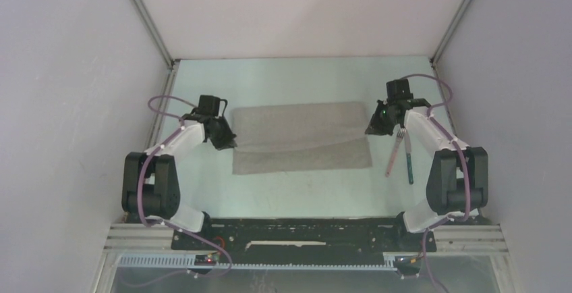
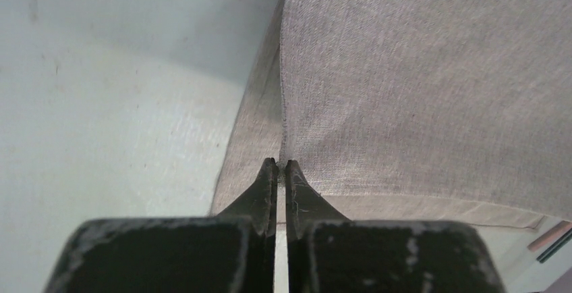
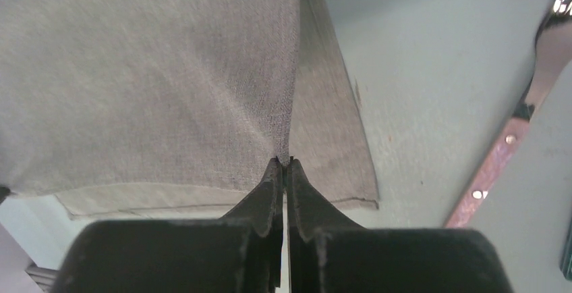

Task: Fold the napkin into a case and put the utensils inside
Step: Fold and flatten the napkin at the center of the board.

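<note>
The taupe-grey napkin (image 1: 300,138) lies across the middle of the table, its far part lifted and folded toward the near edge. My left gripper (image 1: 228,143) is shut on the napkin's left edge (image 2: 282,146), pinching the cloth at the fingertips. At the other side my right gripper (image 1: 371,129) is shut on the napkin's right edge (image 3: 287,148). The utensils lie on the table right of the napkin: a pink-handled fork (image 1: 396,151) (image 3: 502,158) and a dark teal-handled piece (image 1: 409,163). No finished case shows.
Grey walls enclose the pale table on the left, right and back. The arms' bases and a black rail (image 1: 303,229) run along the near edge. The right arm's links (image 1: 452,171) stand close beside the utensils.
</note>
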`<state>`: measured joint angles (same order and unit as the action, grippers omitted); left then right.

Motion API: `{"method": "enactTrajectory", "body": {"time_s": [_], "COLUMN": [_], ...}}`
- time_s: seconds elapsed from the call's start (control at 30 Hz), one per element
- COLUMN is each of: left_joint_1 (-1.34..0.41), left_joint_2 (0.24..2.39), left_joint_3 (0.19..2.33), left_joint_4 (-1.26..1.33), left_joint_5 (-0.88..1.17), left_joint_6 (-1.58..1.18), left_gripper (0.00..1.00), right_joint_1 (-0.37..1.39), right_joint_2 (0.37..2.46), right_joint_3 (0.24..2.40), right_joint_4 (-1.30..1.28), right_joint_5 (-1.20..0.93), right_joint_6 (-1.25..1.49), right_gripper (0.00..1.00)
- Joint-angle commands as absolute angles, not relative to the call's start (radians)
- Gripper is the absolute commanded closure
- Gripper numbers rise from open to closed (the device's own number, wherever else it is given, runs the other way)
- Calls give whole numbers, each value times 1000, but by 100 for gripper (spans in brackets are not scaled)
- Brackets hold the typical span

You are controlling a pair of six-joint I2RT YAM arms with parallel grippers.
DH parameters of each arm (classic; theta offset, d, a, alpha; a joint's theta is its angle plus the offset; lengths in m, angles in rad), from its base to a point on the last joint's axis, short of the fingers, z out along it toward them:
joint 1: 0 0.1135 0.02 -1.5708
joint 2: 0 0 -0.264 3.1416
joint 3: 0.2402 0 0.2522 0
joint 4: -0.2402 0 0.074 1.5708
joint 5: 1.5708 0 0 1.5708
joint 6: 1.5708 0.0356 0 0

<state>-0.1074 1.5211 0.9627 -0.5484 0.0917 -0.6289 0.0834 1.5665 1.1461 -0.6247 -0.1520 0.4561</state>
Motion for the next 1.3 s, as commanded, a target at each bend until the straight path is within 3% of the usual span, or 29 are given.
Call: {"method": "enactTrajectory", "body": {"time_s": [0.0, 0.63, 1.27], "left_joint_1": [-120, -155, -179], "left_joint_2": [1430, 1257, 1314], "left_joint_3": [901, 712, 647], "left_joint_4": [-542, -544, -479], "left_joint_5": [77, 19, 43], "left_joint_6": [-631, -648, -667], "left_gripper": [100, 100, 100], "right_joint_1": [102, 91, 83], "right_joint_2": [1504, 1403, 1493], "right_joint_3": [1077, 881, 850], "right_joint_4": [-623, -579, -538], "right_joint_5": [-152, -130, -125], "right_joint_6": [412, 410, 421], "right_gripper": [100, 100, 100]}}
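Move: Each closed hand already pinches a corner of the napkin's raised edge. The lower layer's near-left corner lies roughly 9 cm back of the left hand and 5 cm below it, with the fold's left end about 13 cm ahead. The near-right corner is some 9 cm back, 2 cm right and 8 cm below the right hand. The fork's middle is about 6 cm back and 9 cm right of the right hand, the knife's about 8 cm back and 14 cm right. Still pinching the two corners, both hands draw the raised edge back over the lower layer towards its near edge, sinking as they go. The left goes about 8 cm back and 3.5 cm down, the right some 7 cm back and 6 cm down. Most of the pull comes first; then there's a slight lift and a slower lowering, fingers kept shut. ##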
